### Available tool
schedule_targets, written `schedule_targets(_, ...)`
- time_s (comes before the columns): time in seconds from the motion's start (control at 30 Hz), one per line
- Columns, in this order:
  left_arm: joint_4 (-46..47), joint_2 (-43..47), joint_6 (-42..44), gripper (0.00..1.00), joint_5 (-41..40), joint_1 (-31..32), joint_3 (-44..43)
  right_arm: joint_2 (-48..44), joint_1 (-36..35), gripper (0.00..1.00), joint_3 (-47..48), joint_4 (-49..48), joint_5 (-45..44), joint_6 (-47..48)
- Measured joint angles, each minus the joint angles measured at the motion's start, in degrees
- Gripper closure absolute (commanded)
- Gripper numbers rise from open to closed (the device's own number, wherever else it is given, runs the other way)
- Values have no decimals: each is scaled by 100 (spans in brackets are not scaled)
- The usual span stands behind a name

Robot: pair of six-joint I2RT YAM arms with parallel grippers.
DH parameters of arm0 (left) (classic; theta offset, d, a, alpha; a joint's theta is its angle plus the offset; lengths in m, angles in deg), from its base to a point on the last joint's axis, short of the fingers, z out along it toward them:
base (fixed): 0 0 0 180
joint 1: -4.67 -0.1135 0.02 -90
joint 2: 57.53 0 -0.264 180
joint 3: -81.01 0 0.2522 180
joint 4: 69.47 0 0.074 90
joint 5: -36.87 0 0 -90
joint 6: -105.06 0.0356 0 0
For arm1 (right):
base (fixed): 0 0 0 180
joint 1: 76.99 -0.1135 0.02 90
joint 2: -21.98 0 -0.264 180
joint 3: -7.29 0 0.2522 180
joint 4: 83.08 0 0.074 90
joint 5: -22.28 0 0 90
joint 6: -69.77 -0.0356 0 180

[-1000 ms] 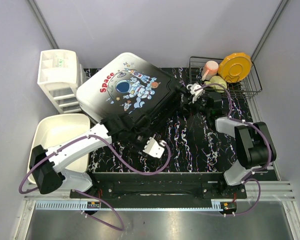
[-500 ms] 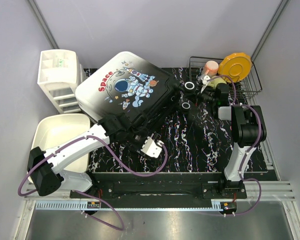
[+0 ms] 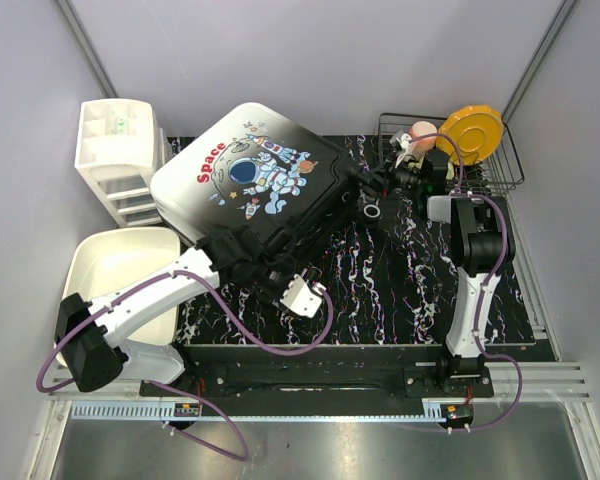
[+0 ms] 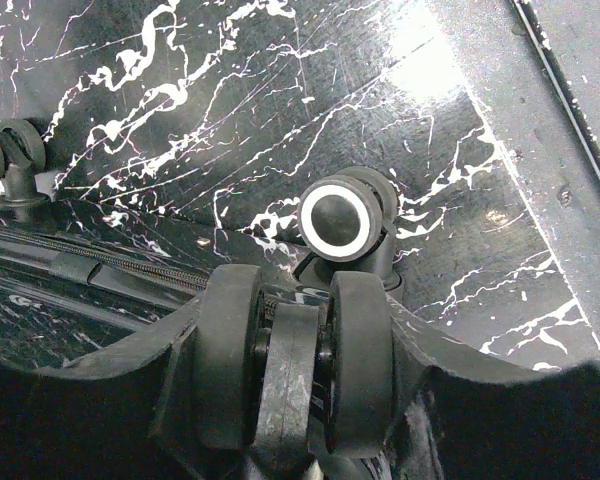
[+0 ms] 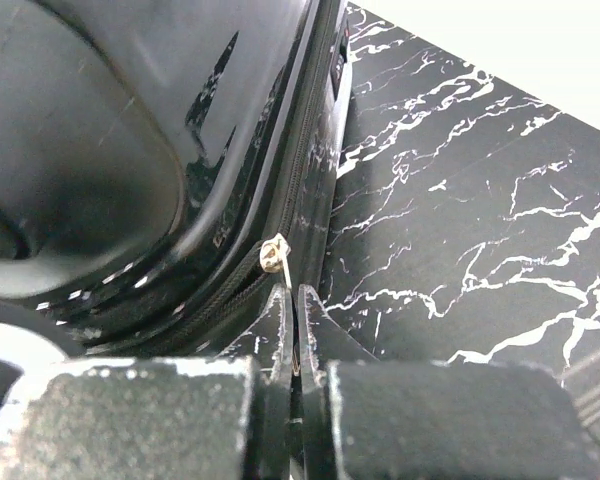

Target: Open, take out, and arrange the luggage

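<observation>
The luggage (image 3: 255, 175), a hard-shell case with an astronaut and red "Space" print, lies tilted on the black marble table (image 3: 400, 270). My left gripper (image 3: 272, 262) is at its near edge. In the left wrist view that gripper (image 4: 292, 300) is shut on a black wheel (image 4: 285, 390) of the case. A second wheel (image 4: 337, 215) with a white ring shows just beyond. My right gripper (image 3: 390, 180) is at the case's right corner. In the right wrist view it (image 5: 293, 297) is pinched shut on the metal zipper pull (image 5: 275, 255), on the zip along the glossy shell (image 5: 100, 150).
A white drawer unit (image 3: 115, 150) stands at the back left. A white tub (image 3: 110, 270) sits in front of it. A wire rack (image 3: 495, 175) at the back right holds an orange plate (image 3: 470, 130) and a pink cup (image 3: 420, 135), close behind my right gripper.
My right arm has stretched away toward the back, drawing the zipper pull along the case's right edge toward the rack. The case shifted slightly. My left gripper has kept its grip and place.
</observation>
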Motion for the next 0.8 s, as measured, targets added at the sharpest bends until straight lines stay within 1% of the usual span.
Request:
schedule_targets(0.1,-28,-20,13,94,13,-2,-20,109,-129,100,236,122,-142,13)
schedule_targets(0.2,-52,-46,17,91,15,-2,-42,212,-234,100,463,326,-280,22)
schedule_targets(0.27,-74,-61,7,77,15,-2,-66,214,-262,90,553,549,-295,20)
schedule_targets(0.3,-76,-66,-2,67,15,-2,-70,212,-262,75,575,625,-297,28)
schedule_targets(0.33,-76,-68,-17,57,13,-4,-76,205,-262,67,590,717,-308,63)
schedule_targets(0.37,-76,-72,-55,39,7,-4,-83,181,-264,59,595,800,-337,87)
schedule_targets(0.4,-92,-92,-111,35,2,-2,-107,129,-273,47,595,942,-466,162)
schedule_targets(0.43,-127,-116,-168,32,-2,-2,-146,37,-275,40,581,1152,-643,286)
schedule_targets(0.47,-227,-170,-273,29,2,-4,-201,-63,-284,36,557,1285,-761,376)
schedule_targets(0.5,-354,-238,-413,23,-7,-2,-262,-236,-295,33,498,1510,-922,490)
schedule_targets(0.53,-470,-286,-557,20,-11,0,-343,-466,-291,26,415,1703,-1093,643)
schedule_targets(0.57,-570,-326,-671,18,24,-2,-413,-713,-245,23,356,1906,-1191,767)
schedule_targets(0.6,-649,-350,-791,5,46,0,-470,-981,-195,20,313,2162,-1281,896)
schedule_targets(0.67,-833,-393,-1045,1,122,4,-623,-1558,-111,14,280,2643,-1530,1250)
schedule_targets(0.73,-1010,-396,-1263,1,122,-2,-791,-2028,-17,11,280,3073,-1729,1510)
schedule_targets(0.77,-1080,-396,-1388,1,92,-42,-918,-2291,26,5,282,3331,-1832,1644)
schedule_targets(0.8,-1119,-387,-1497,1,76,-103,-1034,-2505,46,4,286,3554,-1926,1768)
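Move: My shut right fingertips already hold the zipper pull on the suitcase's far right corner. The upper far wheel is about 4 cm to its right and 2 cm back, and the dish rack's middle is some 20 cm right and 2 cm farther out, lower down. My left hand still grips the upper near wheel, with the lower near wheel some 4 cm right and 12 cm below, level fore and aft. The pull is about 29 cm ahead and 18 cm right of that hand. With my right hand I finish drawing the zipper pull about 2 cm left and slightly forward along the seam, open the fingers to let go, then rise some 12 cm while swinging right and a little back, turning clockwise. My left hand first holds the near wheel steady, then spreads its fingers off it, easing back and finally up about 2 cm. ##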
